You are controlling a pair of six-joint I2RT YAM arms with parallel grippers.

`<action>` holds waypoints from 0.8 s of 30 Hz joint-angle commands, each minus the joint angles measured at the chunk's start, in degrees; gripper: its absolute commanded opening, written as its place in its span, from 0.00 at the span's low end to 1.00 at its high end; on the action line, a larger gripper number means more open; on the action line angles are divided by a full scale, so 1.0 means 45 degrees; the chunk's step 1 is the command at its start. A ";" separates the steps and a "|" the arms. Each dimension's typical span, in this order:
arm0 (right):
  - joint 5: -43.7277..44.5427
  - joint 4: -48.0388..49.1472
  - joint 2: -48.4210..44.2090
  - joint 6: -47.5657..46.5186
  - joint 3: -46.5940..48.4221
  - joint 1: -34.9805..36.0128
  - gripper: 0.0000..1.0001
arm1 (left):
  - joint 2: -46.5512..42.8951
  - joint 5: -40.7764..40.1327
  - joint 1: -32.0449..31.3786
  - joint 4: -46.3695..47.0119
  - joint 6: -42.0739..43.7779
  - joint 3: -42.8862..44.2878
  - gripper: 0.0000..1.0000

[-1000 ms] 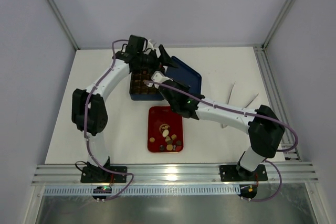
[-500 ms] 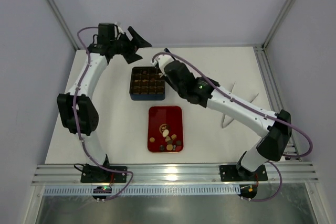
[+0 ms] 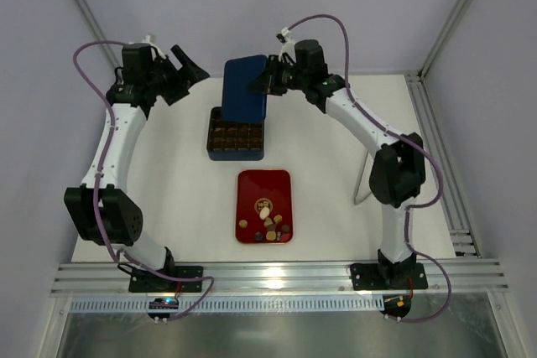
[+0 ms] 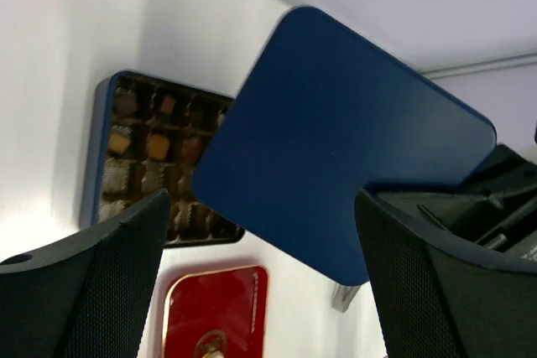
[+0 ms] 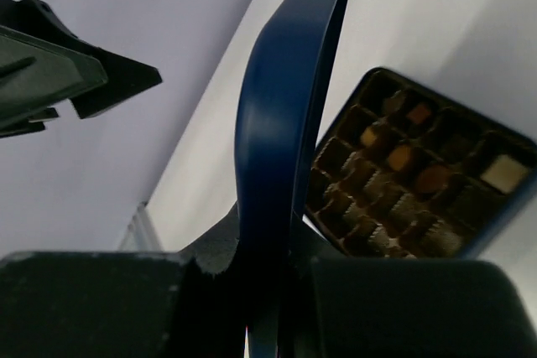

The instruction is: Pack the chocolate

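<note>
The chocolate lies in two places. Several pieces fill the grid of the dark blue box [image 3: 235,139] [image 4: 143,161] [image 5: 403,178], and several loose ones [image 3: 269,224] sit at the near end of the red tray [image 3: 264,199] [image 4: 220,308]. My right gripper [image 3: 272,79] [image 5: 270,291] is shut on the edge of the blue lid [image 3: 244,90] [image 4: 336,140] [image 5: 281,140]. It holds the lid tilted in the air above the box's far side. My left gripper [image 3: 182,71] [image 4: 264,291] hangs open and empty to the left of the lid, raised above the table.
A thin pale tong-like thing [image 3: 362,180] lies on the table under the right forearm. Metal frame posts and grey walls close in the back and sides. A rail [image 3: 436,157] runs along the table's right edge.
The right gripper has carried the blue lid from beside the box up over its far edge. The left arm has swung back to the left, away from the box, its jaws wider.
</note>
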 commanded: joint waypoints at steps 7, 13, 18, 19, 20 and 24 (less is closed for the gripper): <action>-0.4526 0.6956 0.3053 0.7289 -0.0168 0.0158 0.04 | 0.0626 -0.1619 0.0093 -0.0493 0.1676 -0.1389 0.89; -0.4760 0.8266 0.3990 0.8637 -0.0442 -0.0037 0.04 | 0.1660 -0.1756 0.0112 -0.0591 0.1735 -0.1565 0.88; -0.5150 0.9144 0.4538 0.9515 -0.0638 -0.0291 0.04 | 0.2267 -0.1932 0.0073 -0.0572 0.1774 -0.1663 0.88; -0.5209 0.9184 0.4616 0.9575 -0.0618 -0.0330 0.04 | 0.2423 -0.1971 0.0092 -0.0552 0.1794 -0.1644 0.88; -0.5268 0.9204 0.4772 0.9595 -0.0618 -0.0350 0.04 | 0.2482 -0.2010 0.0093 -0.0513 0.1794 -0.1663 0.88; -0.5385 0.9088 0.4967 0.9518 -0.0735 -0.0447 0.04 | 0.2736 -0.1777 0.0093 -0.0201 0.1813 -0.1722 0.88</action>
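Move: The chocolate box lies about 13 cm to the left of my right hand, level with it fore and aft and some 26 cm below; that hand already grips the blue lid, whose middle is about 7 cm to its left and 3 cm lower. The red tray is 26 cm back from that hand and 2 cm to its left, 28 cm down. From my empty left hand the box is about 11 cm right and 29 cm down, the lid some 17 cm right and 5 cm lower. My right hand keeps its pinch on the lid's right edge and swings it down and left over the chocolate box, some 9 cm down and 6 cm left, tipping down and rolling its left side up; it reaches leftmost midway, then eases back a little. My left hand, fingers still wide open, sinks about 17 cm beside the lid's free left edge, tipping down some 20 degrees. ##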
